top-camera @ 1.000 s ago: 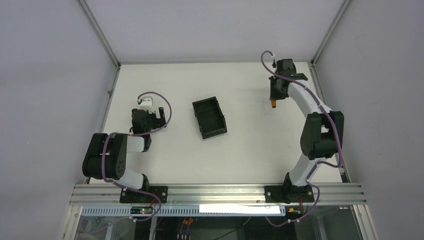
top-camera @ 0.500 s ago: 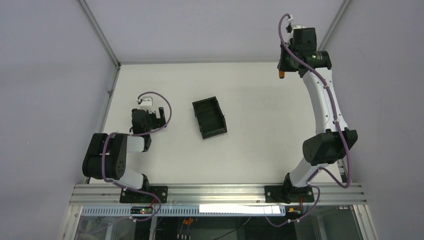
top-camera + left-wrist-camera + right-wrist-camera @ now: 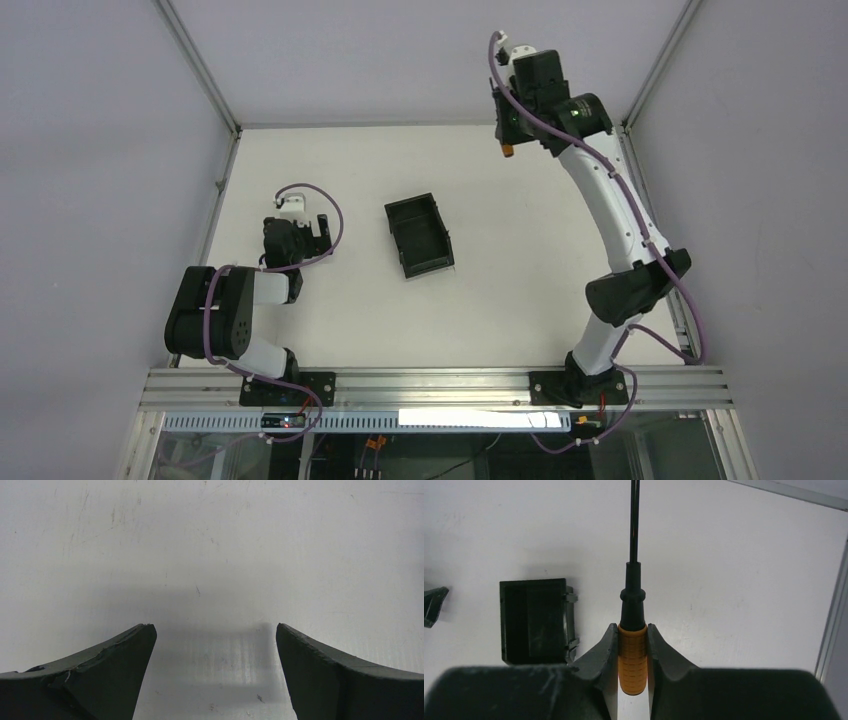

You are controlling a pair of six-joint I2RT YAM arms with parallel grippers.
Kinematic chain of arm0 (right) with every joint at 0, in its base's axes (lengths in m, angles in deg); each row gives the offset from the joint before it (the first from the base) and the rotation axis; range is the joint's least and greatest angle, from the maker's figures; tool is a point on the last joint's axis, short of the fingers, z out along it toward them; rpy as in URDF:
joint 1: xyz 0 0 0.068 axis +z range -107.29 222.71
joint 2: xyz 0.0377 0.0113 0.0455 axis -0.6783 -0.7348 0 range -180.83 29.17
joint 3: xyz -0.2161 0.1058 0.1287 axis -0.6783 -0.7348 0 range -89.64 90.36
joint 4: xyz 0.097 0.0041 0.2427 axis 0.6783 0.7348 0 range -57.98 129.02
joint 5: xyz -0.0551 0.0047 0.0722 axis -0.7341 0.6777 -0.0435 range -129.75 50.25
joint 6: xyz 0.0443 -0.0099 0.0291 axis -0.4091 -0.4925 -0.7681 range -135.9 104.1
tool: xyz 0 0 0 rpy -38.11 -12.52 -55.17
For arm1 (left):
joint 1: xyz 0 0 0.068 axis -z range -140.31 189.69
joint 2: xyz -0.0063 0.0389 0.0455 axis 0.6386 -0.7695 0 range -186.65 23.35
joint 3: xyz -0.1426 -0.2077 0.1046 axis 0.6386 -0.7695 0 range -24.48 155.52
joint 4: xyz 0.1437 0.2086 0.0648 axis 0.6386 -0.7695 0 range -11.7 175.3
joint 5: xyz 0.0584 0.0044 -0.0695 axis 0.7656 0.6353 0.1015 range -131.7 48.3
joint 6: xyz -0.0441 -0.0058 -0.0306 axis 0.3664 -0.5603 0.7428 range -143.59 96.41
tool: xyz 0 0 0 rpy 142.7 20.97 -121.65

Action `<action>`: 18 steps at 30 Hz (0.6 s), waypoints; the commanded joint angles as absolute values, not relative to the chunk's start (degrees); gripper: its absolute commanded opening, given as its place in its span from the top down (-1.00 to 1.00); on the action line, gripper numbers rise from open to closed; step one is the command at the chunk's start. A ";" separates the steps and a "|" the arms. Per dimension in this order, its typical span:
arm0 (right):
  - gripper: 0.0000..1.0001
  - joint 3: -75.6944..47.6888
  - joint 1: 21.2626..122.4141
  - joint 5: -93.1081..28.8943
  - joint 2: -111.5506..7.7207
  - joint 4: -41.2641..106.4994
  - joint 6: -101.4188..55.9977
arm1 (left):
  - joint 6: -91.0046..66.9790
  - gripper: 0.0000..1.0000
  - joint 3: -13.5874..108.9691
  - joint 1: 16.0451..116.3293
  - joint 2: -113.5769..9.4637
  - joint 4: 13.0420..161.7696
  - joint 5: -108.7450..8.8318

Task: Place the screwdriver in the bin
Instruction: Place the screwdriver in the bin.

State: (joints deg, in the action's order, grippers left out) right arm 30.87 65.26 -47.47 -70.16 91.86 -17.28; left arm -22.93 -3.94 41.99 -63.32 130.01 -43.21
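The screwdriver [image 3: 632,655], with an orange handle and a thin black shaft, is clamped by its handle between my right gripper's fingers [image 3: 659,650]. My right gripper [image 3: 510,140] hangs high over the table's far edge, right of centre, and the orange handle end [image 3: 510,151] pokes out below it. The black bin [image 3: 419,235] sits empty on the table's middle, well to the near left of that gripper, and in the right wrist view the bin [image 3: 535,621] lies left of the fingers. My left gripper [image 3: 215,630] stands open over bare table at the left [image 3: 318,222].
Grey walls and metal frame rails [image 3: 655,60] enclose the white table [image 3: 520,270]. The right arm's elbow [image 3: 635,285] rises at the right side. The left arm's folded links [image 3: 215,315] sit near the front left.
My right arm has lifted and swung leftward along the back edge, carrying the screwdriver from the far right corner towards the middle. The left arm and the bin have not moved.
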 commanded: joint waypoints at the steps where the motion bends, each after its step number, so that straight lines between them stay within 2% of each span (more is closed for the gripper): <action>1: 0.94 36.60 71.60 -51.26 -73.29 92.79 -17.87 | -22.90 -0.98 -2.55 42.29 -63.05 131.45 -42.66; 12: 0.95 49.57 84.26 -53.61 -84.44 94.71 -17.44 | -22.89 -0.98 -2.51 42.26 -63.04 131.44 -42.66; 18: 0.95 49.83 87.78 -53.38 -86.36 93.03 -16.80 | -22.89 -0.98 -2.53 42.29 -63.05 131.45 -42.67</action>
State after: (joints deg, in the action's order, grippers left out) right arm 47.55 86.39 -52.02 -86.42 94.61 -17.22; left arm -22.90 -3.94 41.99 -63.32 130.01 -43.21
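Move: The right hand already holds the screwdriver by its handle, high over the table. The bin's middle lies roughly 18 cm to its left, 7 cm back towards the base and 30 cm below. The idle left gripper stands some 28 cm to the left of the bin and 4 cm farther out. From the left hand, the bin is about 29 cm to the right, 4 cm back and 2 cm lower. Leftwards in one quick, nearly level sweep, the right arm carries the screwdriver about 17 cm towards the bin, sinking and drawing back only a little. The hand turns counter-clockwise by just under 20 degrees as it swings, slowing near the end, with the fingers still closed on the handle. ##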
